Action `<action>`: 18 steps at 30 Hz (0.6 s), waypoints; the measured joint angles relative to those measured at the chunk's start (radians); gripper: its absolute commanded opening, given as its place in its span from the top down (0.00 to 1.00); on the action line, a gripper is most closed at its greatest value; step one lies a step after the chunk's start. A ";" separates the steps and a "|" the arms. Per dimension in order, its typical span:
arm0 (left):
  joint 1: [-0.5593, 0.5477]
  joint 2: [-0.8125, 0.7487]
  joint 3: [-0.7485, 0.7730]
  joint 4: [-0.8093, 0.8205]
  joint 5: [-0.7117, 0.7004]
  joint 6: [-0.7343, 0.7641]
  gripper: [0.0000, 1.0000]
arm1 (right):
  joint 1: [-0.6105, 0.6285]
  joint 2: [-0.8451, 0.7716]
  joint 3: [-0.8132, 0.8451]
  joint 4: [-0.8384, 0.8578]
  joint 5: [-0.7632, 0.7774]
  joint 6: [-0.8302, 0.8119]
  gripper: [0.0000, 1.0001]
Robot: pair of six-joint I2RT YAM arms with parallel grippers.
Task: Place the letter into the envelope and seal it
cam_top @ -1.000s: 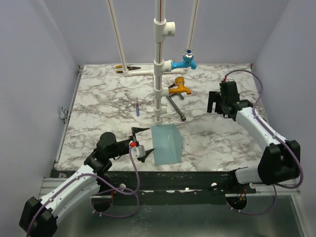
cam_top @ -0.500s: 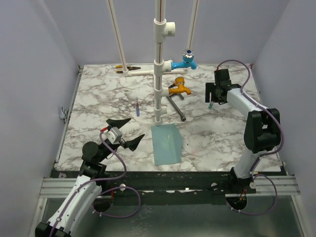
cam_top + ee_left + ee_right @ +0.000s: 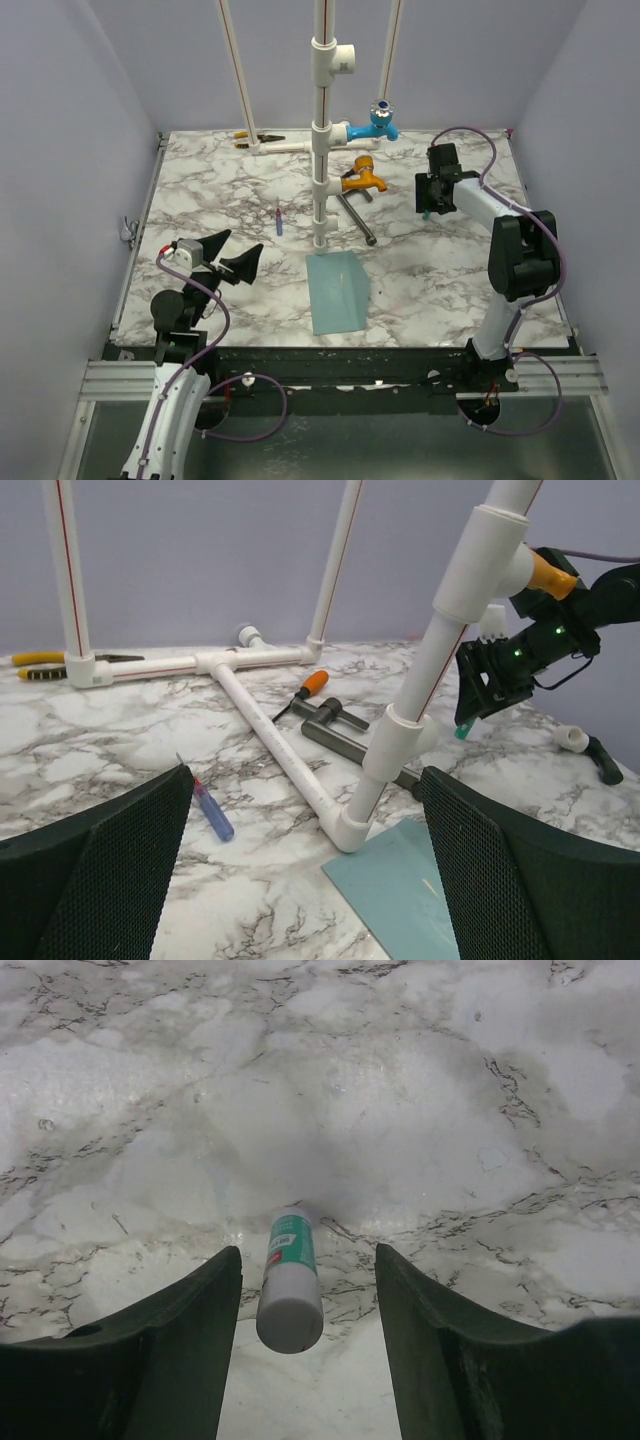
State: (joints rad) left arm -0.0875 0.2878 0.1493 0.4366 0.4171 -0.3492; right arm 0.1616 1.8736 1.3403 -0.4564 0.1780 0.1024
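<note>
The light teal-blue envelope [image 3: 337, 290] lies flat at the front middle of the marble table, its far edge against the foot of the white pipe post; the left wrist view shows one corner of the envelope [image 3: 410, 885]. The letter is out of view. My left gripper [image 3: 232, 255] hangs open to the left of the envelope, clear of it, its mesh fingers [image 3: 100, 870] wide apart. My right gripper [image 3: 428, 197] is at the back right, pointing down. Its jaws straddle an upright green-and-white glue stick [image 3: 290, 1285] with a gap on each side.
A white PVC pipe frame [image 3: 320, 150] rises from the table's middle, carrying a blue valve [image 3: 381, 118] and an orange valve [image 3: 360, 178]. A dark metal tool [image 3: 356, 215] and a small blue screwdriver [image 3: 279, 218] lie near it. Pliers [image 3: 250, 138] rest at the back edge.
My left arm has drawn back to the left, away from the envelope. My right gripper has shifted a little toward the back left over the glue stick, and its jaws have narrowed.
</note>
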 measured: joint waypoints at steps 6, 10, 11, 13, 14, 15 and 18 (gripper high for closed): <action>0.017 -0.002 -0.009 -0.022 -0.019 -0.026 0.06 | 0.000 0.009 0.000 0.008 -0.013 -0.006 0.62; 0.019 -0.003 -0.011 -0.027 -0.021 -0.029 0.06 | 0.000 0.023 0.003 0.009 -0.026 -0.010 0.81; 0.020 -0.005 -0.011 -0.028 -0.021 -0.029 0.07 | 0.000 0.027 0.009 0.007 -0.030 -0.010 0.90; 0.020 -0.009 -0.011 -0.027 -0.021 -0.029 0.08 | 0.000 0.031 0.017 0.007 -0.039 -0.008 0.99; 0.020 -0.012 -0.011 -0.027 -0.021 -0.029 0.08 | 0.000 0.031 0.018 0.005 -0.041 -0.009 0.99; 0.020 -0.014 -0.011 -0.027 -0.021 -0.029 0.08 | 0.000 0.030 0.020 0.000 -0.042 -0.008 0.99; 0.020 -0.016 -0.013 -0.027 -0.019 -0.029 0.08 | 0.000 0.019 0.022 -0.021 -0.044 -0.007 0.99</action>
State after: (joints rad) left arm -0.0673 0.2718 0.1364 0.4091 0.3981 -0.3786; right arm 0.1616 1.8923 1.3624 -0.4770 0.1337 0.0956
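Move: The glue stick, seemingly upright, is already between the right hand's open fingers: level fore and aft, roughly 1 cm left of the hand point, its middle about 2 cm lower. From the right hand, on the table some 6 cm below, the grey tool lies about 20 cm left and 1 cm back, the white ring 23 cm right and 9 cm back, the envelope roughly 26 cm left and 24 cm back. From the left hand, the glue stick is about 20 cm ahead, 50 cm right and 22 cm below. The right hand closes its fingers, from a bit over half open to about a quarter, until the pads pinch the glue stick from both sides, with the fingers still slanting forward and down. While closing, it eases about 1 cm to the left to centre on the glue stick and dips a bit under 1 cm, then comes up about half a centimetre with its grip kept and next to no turn of the wrist. ##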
